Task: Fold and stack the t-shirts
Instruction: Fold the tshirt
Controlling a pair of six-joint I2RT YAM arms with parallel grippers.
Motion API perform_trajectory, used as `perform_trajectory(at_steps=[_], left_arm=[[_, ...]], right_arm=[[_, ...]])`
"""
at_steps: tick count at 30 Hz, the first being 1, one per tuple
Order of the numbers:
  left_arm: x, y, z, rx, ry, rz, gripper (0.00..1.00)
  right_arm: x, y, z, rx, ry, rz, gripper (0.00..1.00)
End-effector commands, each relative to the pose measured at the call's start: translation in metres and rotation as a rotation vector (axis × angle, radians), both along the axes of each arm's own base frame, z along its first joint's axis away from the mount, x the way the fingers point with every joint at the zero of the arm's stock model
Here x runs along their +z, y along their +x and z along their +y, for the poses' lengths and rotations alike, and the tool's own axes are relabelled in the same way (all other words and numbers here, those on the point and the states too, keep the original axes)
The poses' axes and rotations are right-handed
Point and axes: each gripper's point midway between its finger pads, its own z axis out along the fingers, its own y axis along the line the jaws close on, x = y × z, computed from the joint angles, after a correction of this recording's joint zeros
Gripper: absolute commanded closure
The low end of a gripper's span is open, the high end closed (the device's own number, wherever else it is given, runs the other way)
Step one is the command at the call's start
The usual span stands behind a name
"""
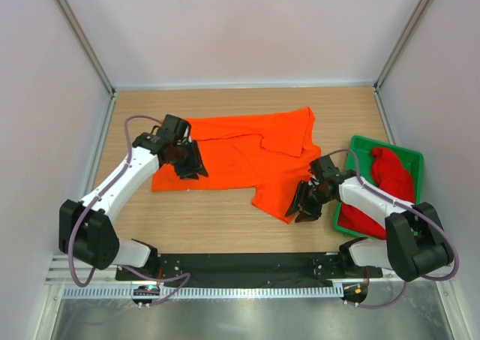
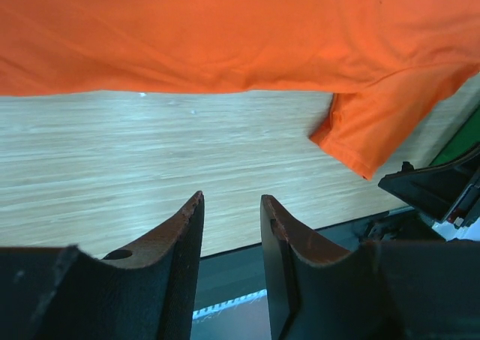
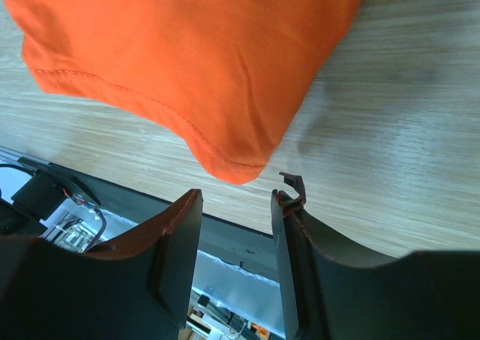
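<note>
The bright orange t-shirt [image 1: 240, 152] lies spread on the wooden table, partly folded, one sleeve flap turned over near its top right. My left gripper [image 1: 192, 170] hovers over the shirt's left lower edge. In its wrist view this gripper [image 2: 231, 201] is open and empty, with the orange t-shirt's hem [image 2: 240, 32] lying beyond the fingertips. My right gripper [image 1: 303, 208] sits at the shirt's near right corner. The right wrist view shows that gripper [image 3: 236, 196] open, the orange corner [image 3: 187, 55] just ahead of the tips and not between them. The deep red t-shirt [image 1: 391, 176] lies crumpled in the tray.
A green plastic tray [image 1: 397, 151] stands at the right edge of the table, beside my right arm. White walls enclose the table on three sides. The black base rail runs along the near edge.
</note>
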Motion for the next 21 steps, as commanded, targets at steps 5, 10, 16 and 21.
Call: perform_trajectory(at_steps=[5,10,16,21], left_arm=[[0.011,-0.001,0.039,0.070,-0.017,-0.048,0.64],[0.013,0.003,0.056,0.115,-0.026,-0.062,0.64],[0.013,0.006,0.065,0.140,-0.033,-0.066,0.64],[0.013,0.007,0.069,0.152,-0.033,-0.064,0.64]], right_arm=[[-0.009,0.004,0.003,-0.066,-0.015,0.029,0.55],[-0.020,-0.001,0.002,-0.078,-0.046,0.067,0.53],[-0.029,-0.001,0.001,-0.067,-0.069,0.082,0.53],[-0.032,0.002,-0.002,-0.065,-0.095,0.077,0.54]])
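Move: The near right corner of the orange sleeve lies about 3 cm below the right hand and 2 cm to its left; the sleeve's other corner is some 13 cm left of this hand and 6 cm farther out. The green bin's middle sits roughly 28 cm right and 11 cm ahead. From the left hand, the shirt's near left corner is about 17 cm left, 1 cm ahead and 13 cm below. Lower the right gripper about 2 cm, its fingers still about half open, until they straddle the sleeve's near right corner, letting the fingertips tip slightly back towards the base. Meanwhile carry the empty left gripper some 7 cm left above the shirt, towards its near left corner, turning it about 10 degrees counter-clockwise and easing to a stop; keep those fingers as they are. ##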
